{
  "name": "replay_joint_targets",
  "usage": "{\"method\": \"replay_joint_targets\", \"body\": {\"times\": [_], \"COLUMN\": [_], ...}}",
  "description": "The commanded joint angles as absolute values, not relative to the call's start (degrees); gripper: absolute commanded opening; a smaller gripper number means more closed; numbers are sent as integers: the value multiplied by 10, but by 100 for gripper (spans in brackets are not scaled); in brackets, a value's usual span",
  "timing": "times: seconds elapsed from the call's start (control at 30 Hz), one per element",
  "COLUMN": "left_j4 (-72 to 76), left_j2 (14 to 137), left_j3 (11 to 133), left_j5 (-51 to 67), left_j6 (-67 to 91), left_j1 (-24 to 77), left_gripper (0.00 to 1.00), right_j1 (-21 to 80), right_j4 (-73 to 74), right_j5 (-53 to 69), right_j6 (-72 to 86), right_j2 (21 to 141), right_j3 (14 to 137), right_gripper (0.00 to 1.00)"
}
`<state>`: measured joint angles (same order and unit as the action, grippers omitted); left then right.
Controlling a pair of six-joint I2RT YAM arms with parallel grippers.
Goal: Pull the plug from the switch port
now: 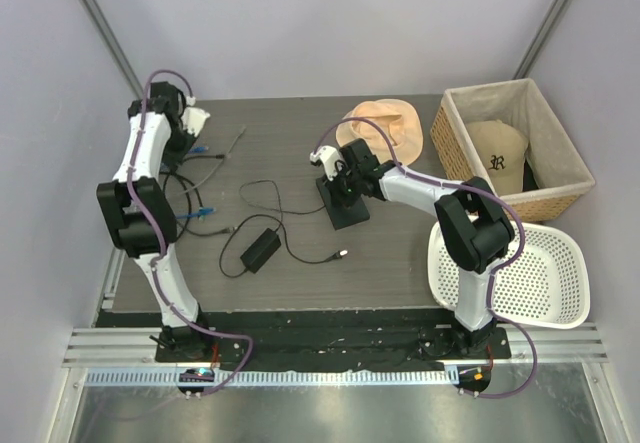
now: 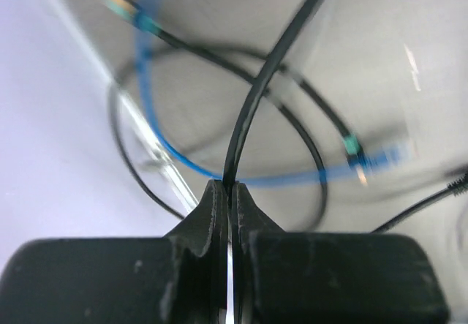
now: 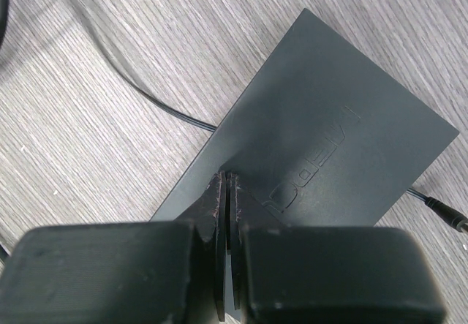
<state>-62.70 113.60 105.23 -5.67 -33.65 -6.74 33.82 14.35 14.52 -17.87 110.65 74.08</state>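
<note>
The black switch [image 1: 345,208] lies mid-table, its ports hidden from every view. My right gripper [image 1: 340,178] is shut, and its tips [image 3: 227,176] press on the switch's flat top [image 3: 329,134]. Far to the left, my left gripper [image 1: 190,121] is shut on a black cable [image 2: 252,97] that runs up from between its fingertips [image 2: 230,186]. The bright-blue cable [image 2: 292,179] loops on the table beyond it. Its plug [image 2: 380,156] lies free, blurred, well apart from the switch. In the top view this blue plug [image 1: 205,212] is at the table's left side.
A black adapter brick [image 1: 260,250] and its thin lead with a silver-tipped plug [image 1: 343,255] lie in front of the switch. A tan hat [image 1: 385,123] sits behind it. At the right, a wicker basket [image 1: 560,201] holds a cap, next to a white perforated basket [image 1: 545,273].
</note>
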Motion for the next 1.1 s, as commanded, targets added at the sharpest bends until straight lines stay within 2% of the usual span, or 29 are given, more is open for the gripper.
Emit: {"method": "replay_joint_targets", "body": {"times": [0.0, 0.07, 0.17, 0.2, 0.23, 0.3, 0.37, 0.4, 0.43, 0.5, 0.53, 0.6, 0.77, 0.83, 1.07], "left_j4": [-562, -555, -574, -577, -584, -590, -594, -594, -590, -587, -590, -599, -633, -623, -624], "left_j2": [1183, 1212, 1237, 1239, 1241, 1238, 1223, 1215, 1208, 1184, 1178, 1166, 1142, 1128, 1137], "left_j3": [1138, 1165, 1193, 1194, 1194, 1195, 1201, 1204, 1209, 1219, 1223, 1241, 1235, 1196, 1151], "left_j5": [-128, -137, -111, -103, -97, -98, -103, -103, -104, -104, -103, -84, 79, 86, 94], "left_j6": [-236, -222, -215, -214, -213, -212, -204, -201, -198, -189, -185, -166, -88, -84, -80], "left_j1": [-59, -56, -55, -55, -52, -48, -42, -40, -34, -30, -26, -20, -5, 36, 118], "left_gripper": [0, 0, 7, 19, 26, 36, 40, 45, 48, 56, 57, 61, 65, 70, 70], "right_j1": [347, 349, 348, 349, 349, 349, 348, 348, 348, 347, 347, 348, 348, 347, 349], "right_j4": [207, 206, 204, 203, 201, 201, 203, 207, 214, 221, 221, 221, 228, 230, 228], "right_j5": [125, 124, 122, 121, 121, 118, 106, 104, 99, 96, 90, 62, 28, 30, 42], "right_j6": [-185, -185, -185, -185, -185, -186, -185, -185, -185, -183, -177, -167, -142, -123, -93], "right_j2": [1143, 1141, 1136, 1134, 1132, 1127, 1120, 1112, 1109, 1097, 1093, 1083, 1059, 1052, 1066], "right_j3": [715, 715, 713, 711, 710, 718, 734, 754, 765, 793, 798, 805, 774, 748, 726], "right_gripper": [1, 1, 1, 1, 1, 2, 9, 16, 38, 57, 79, 99, 100, 100, 99]}}
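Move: The left hand, with a black cable in its shut fingers, is some 11 cm above the far-left cable pile; the upper blue plug there lies about 7 cm ahead and 4 cm right of it, the lower blue plug 9 cm back and 6 cm right. The right hand's shut fingers are at the switch, whose middle is about 2 cm ahead, 2 cm right and 2 cm down; the barrel plug pokes out 6 cm ahead, 7 cm right. The left hand carries the black cable about 7 cm forward over the pile of pulled cables, dips slightly and opens to let go of it, then rises and swings some 17 cm right, back towards the switch, tilting as it goes and staying open. Meanwhile the right hand, first still with its shut fingers on the switch, opens wide and eases up a little, then shifts about 3.5 cm right and slightly back and sinks again, turning some 10 degrees clockwise so the fingers straddle the switch's near end. ##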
